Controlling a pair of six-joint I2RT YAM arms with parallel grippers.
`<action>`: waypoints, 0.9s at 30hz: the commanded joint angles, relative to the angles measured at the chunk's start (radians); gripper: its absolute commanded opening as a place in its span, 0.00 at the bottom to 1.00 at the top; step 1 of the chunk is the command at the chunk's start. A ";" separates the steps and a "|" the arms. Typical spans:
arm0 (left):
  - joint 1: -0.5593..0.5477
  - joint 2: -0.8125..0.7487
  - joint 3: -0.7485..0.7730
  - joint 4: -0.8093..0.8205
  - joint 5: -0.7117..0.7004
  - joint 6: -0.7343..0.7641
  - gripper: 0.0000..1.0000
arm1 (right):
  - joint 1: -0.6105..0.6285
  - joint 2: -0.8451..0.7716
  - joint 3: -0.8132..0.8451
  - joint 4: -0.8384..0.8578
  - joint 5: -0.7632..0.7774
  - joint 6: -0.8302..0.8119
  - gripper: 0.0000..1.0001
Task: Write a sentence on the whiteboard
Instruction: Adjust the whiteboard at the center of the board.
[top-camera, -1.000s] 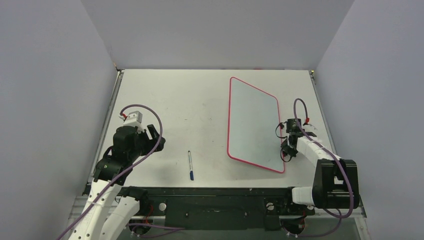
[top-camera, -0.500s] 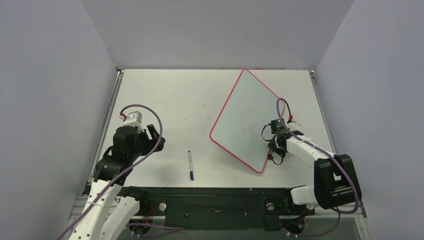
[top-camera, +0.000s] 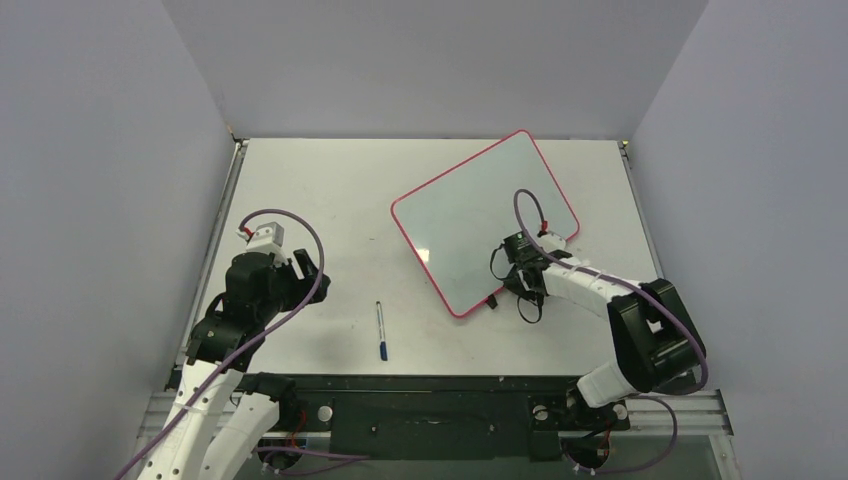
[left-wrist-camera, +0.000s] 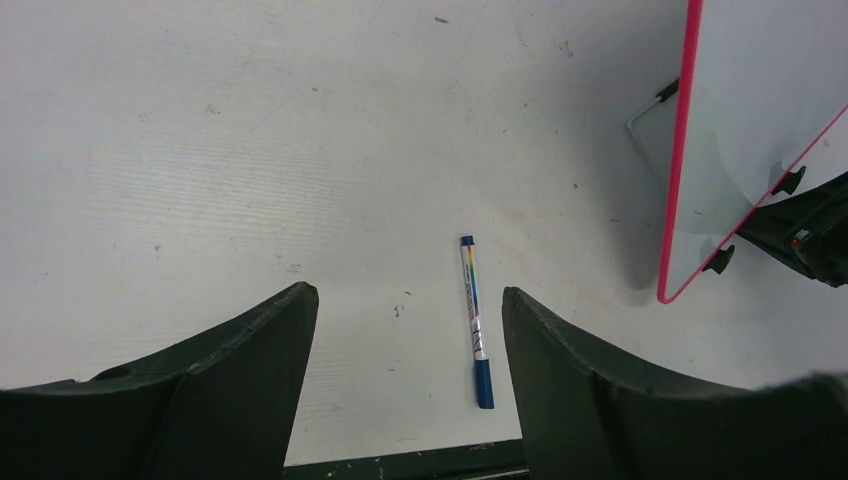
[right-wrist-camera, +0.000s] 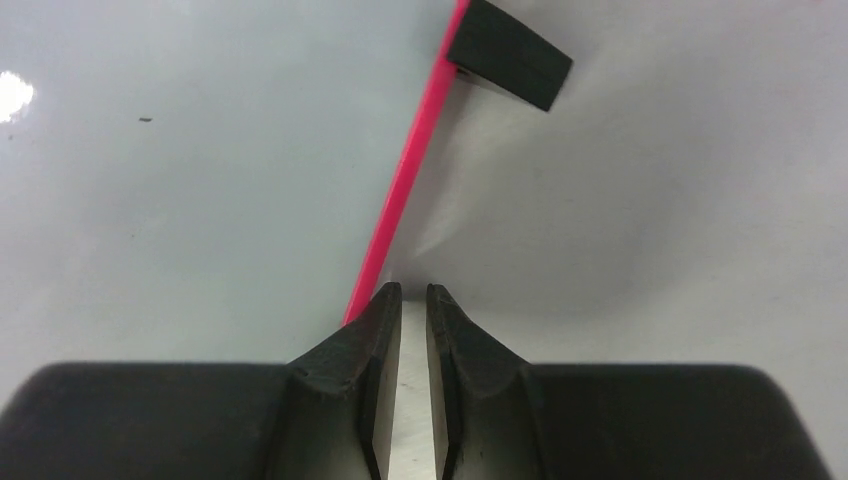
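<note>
The whiteboard (top-camera: 483, 222) lies slanted on the table's right half, with a pale blank face and a red-pink rim. The sentence is not in view on it. My right gripper (top-camera: 514, 283) is shut, its tips against the board's near right edge. In the right wrist view the rim (right-wrist-camera: 400, 190) runs down behind the left fingertip of the right gripper (right-wrist-camera: 414, 290), with only a thin slit between the jaws. My left gripper (left-wrist-camera: 410, 300) hovers open over bare table at the left (top-camera: 310, 268). A blue-capped marker pen (top-camera: 381, 330) lies between the arms (left-wrist-camera: 474, 315).
Black clips (right-wrist-camera: 508, 55) stick out from the board's rim, and a thin wire loop (left-wrist-camera: 645, 140) shows under its near corner. Grey walls close off the table at the left, back and right. A black rail (top-camera: 430, 385) runs along the near edge.
The whiteboard has swung clockwise, its near end sliding left toward the table's middle. My right gripper moved left with that edge. The left arm and the pen stayed still.
</note>
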 joint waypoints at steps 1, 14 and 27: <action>-0.004 -0.010 0.002 0.032 -0.014 0.007 0.65 | 0.052 0.085 0.037 0.039 -0.054 0.056 0.13; -0.004 -0.004 0.001 0.030 -0.018 0.007 0.65 | 0.114 0.192 0.171 0.041 -0.068 0.056 0.13; -0.003 0.006 0.002 0.029 -0.023 0.005 0.65 | 0.175 0.196 0.231 0.022 -0.071 0.026 0.13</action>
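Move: The right fingertips are already at the whiteboard's near-right rim, low over the table; the board's middle lies about 16 cm ahead and 5 cm left, some 3 cm higher. One black clip on that rim is about 4 cm left and 3 cm back, the other roughly 7 cm right and 5 cm ahead; the pen is some 30 cm left and 11 cm back. From the left hand, the board's middle is about 20 cm ahead, 38 cm right and 14 cm below. With its nearly shut fingertips still against the whiteboard's red rim between the two clips, the right hand pushes the rim left, about 9 cm in all. Through the first half it also goes some 3 cm forward, then travels almost straight left, the wrist turning roughly 10 degrees counter-clockwise. The fingers keep their small opening. ##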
